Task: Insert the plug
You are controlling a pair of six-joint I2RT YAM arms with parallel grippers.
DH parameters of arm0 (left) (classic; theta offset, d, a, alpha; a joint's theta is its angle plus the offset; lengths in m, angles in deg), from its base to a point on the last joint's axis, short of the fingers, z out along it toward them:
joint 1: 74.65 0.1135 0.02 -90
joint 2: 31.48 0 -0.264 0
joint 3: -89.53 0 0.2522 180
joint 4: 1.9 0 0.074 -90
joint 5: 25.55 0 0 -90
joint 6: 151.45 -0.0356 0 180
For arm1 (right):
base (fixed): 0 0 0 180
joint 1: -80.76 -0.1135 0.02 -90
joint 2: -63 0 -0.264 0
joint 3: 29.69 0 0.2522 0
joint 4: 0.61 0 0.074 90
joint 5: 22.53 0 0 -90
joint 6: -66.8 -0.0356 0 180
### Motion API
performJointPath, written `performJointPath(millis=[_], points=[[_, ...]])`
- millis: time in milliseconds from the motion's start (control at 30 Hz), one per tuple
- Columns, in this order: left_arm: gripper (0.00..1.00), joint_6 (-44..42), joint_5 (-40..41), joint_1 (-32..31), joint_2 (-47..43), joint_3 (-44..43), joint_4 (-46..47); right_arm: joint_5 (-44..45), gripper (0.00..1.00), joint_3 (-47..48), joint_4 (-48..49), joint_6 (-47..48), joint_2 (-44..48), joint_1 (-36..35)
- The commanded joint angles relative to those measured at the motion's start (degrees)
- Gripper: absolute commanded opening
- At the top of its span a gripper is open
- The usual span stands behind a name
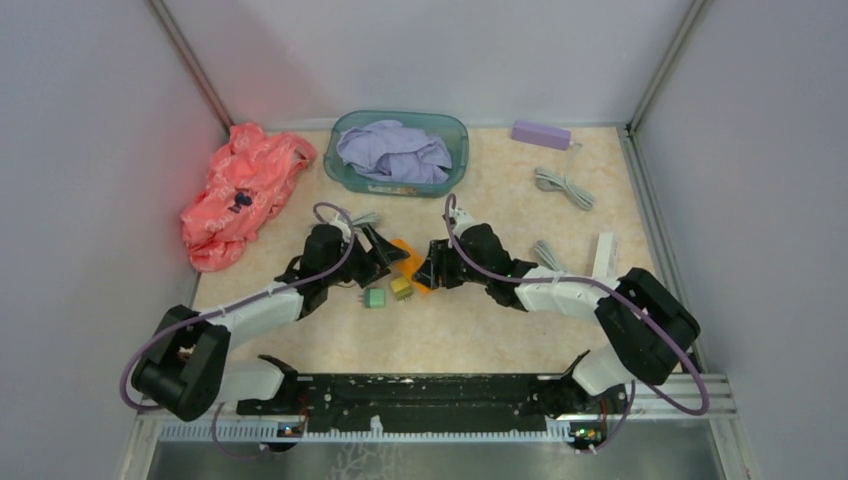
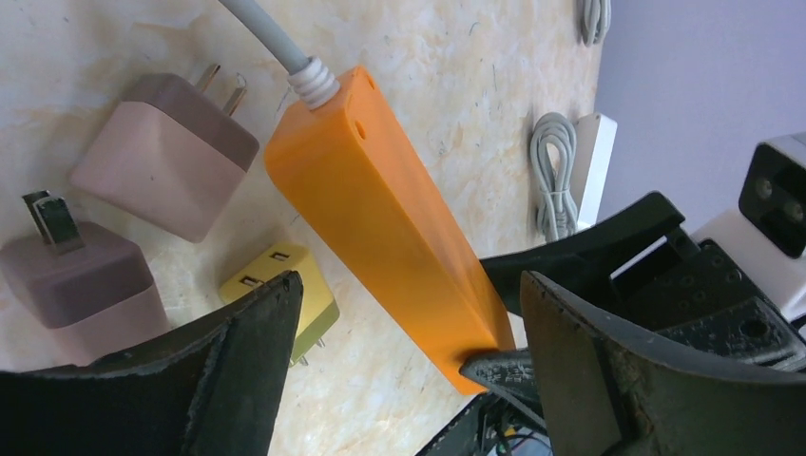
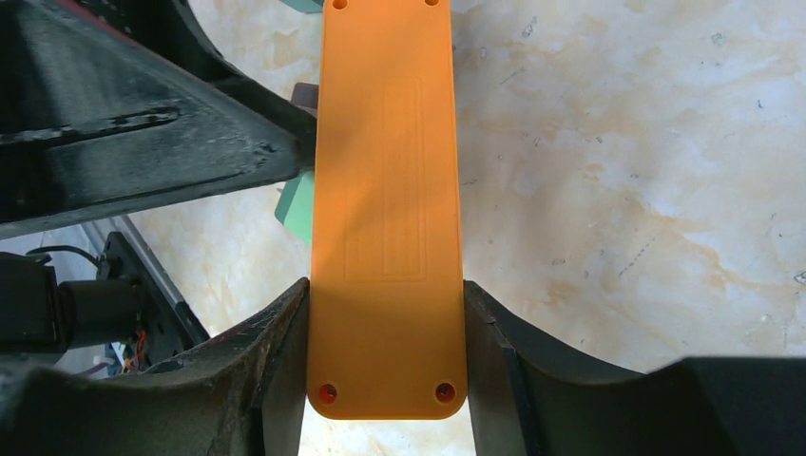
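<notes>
An orange power strip (image 1: 411,262) with a white cord is held off the table, its back face up in the right wrist view (image 3: 387,190). My right gripper (image 3: 387,366) is shut on its free end, one finger on each long side. My left gripper (image 2: 409,313) is open and empty, and the strip's (image 2: 390,218) held end lies between its fingers, nearer the right one. A yellow plug (image 2: 285,285) lies on the table by the left finger, and also shows from above (image 1: 401,287). A green plug (image 1: 374,297) lies beside it. Two pink adapters (image 2: 166,157) lie prongs out further off.
A teal bin (image 1: 455,130) with lavender cloth stands at the back. A pink-orange cloth (image 1: 240,190) lies at the back left. A purple power strip (image 1: 541,133), grey coiled cables (image 1: 563,186) and a white strip (image 1: 603,254) lie to the right.
</notes>
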Motion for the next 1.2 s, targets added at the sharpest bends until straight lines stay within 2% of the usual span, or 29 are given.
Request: performJointPath(millis=[0, 200, 333, 400, 467, 567, 700, 800, 933, 1033, 1167], points=[[0.89, 5.88, 1.2, -1.08, 2.73, -1.33, 6.02, -1.95, 0.0, -0.43, 9.29, -1.42, 2.98, -0.12], [0.81, 9.38, 2.13, -2.69, 6.66, -1.71, 10.03, -2.41, 0.0, -1.12, 9.39, -0.78, 3.31, -0.08], [0.69, 9.94, 2.2, -3.42, 9.03, -2.99, 11.72, -2.12, 0.0, -1.05, 8.24, 0.91, 3.69, -0.08], [0.6, 10.07, 2.04, -3.56, 9.88, -3.67, 12.09, -1.87, 0.0, -0.76, 7.2, 2.0, 4.12, -0.08], [0.44, 10.11, 2.19, -3.69, 10.15, -4.11, 12.15, -1.39, 0.0, -0.33, 5.93, 3.27, 4.82, -0.08], [0.19, 8.86, 2.9, -3.81, 9.58, -5.04, 11.07, -0.68, 0.06, 0.41, 3.48, 5.27, 5.76, -0.23], [0.0, 5.0, 5.07, -4.07, 7.5, -7.85, 5.05, 0.96, 0.25, 0.84, 0.35, 7.46, 7.88, -0.21], [0.0, 2.01, 7.4, -4.4, 5.6, -10.26, -0.08, 2.07, 0.47, 1.56, -2.4, 10.31, 9.75, -0.29], [0.0, -0.38, 10.75, -4.96, 4.02, -13.83, -6.52, 4.7, 0.69, 3.0, -6.62, 15.53, 12.36, -1.45], [0.0, -0.34, 13.5, -5.53, 4.27, -17.43, -12.69, 8.42, 0.79, 4.22, -9.05, 20.35, 13.73, -3.61], [0.0, 2.42, 16.59, -6.39, 6.03, -22.74, -21.79, 12.93, 0.87, 5.26, -10.89, 25.12, 14.16, -5.96]])
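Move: The right hand already holds the orange power strip near its near end, off the table; its middle lies about 4 cm ahead and 3 cm left of that hand, level with it. From the open left hand the strip's middle is roughly 4 cm right and 1 cm ahead, 1 cm lower. On the table, some 8 cm below the left hand, stand the yellow plug, about 6 cm back and 1 cm right, and the green plug, 8 cm back and 5 cm left. Rightward and slightly down, the left hand slides about 3 cm towards the strip and closes its fingers across the strip, on the cable side of where the right hand holds it. It then lifts about 5 cm while easing forward. The right hand keeps its hold until then, drifts slightly right, then opens wide, rising about 5 cm and tilting its fingers up some 20 degrees as it frees the near end. ##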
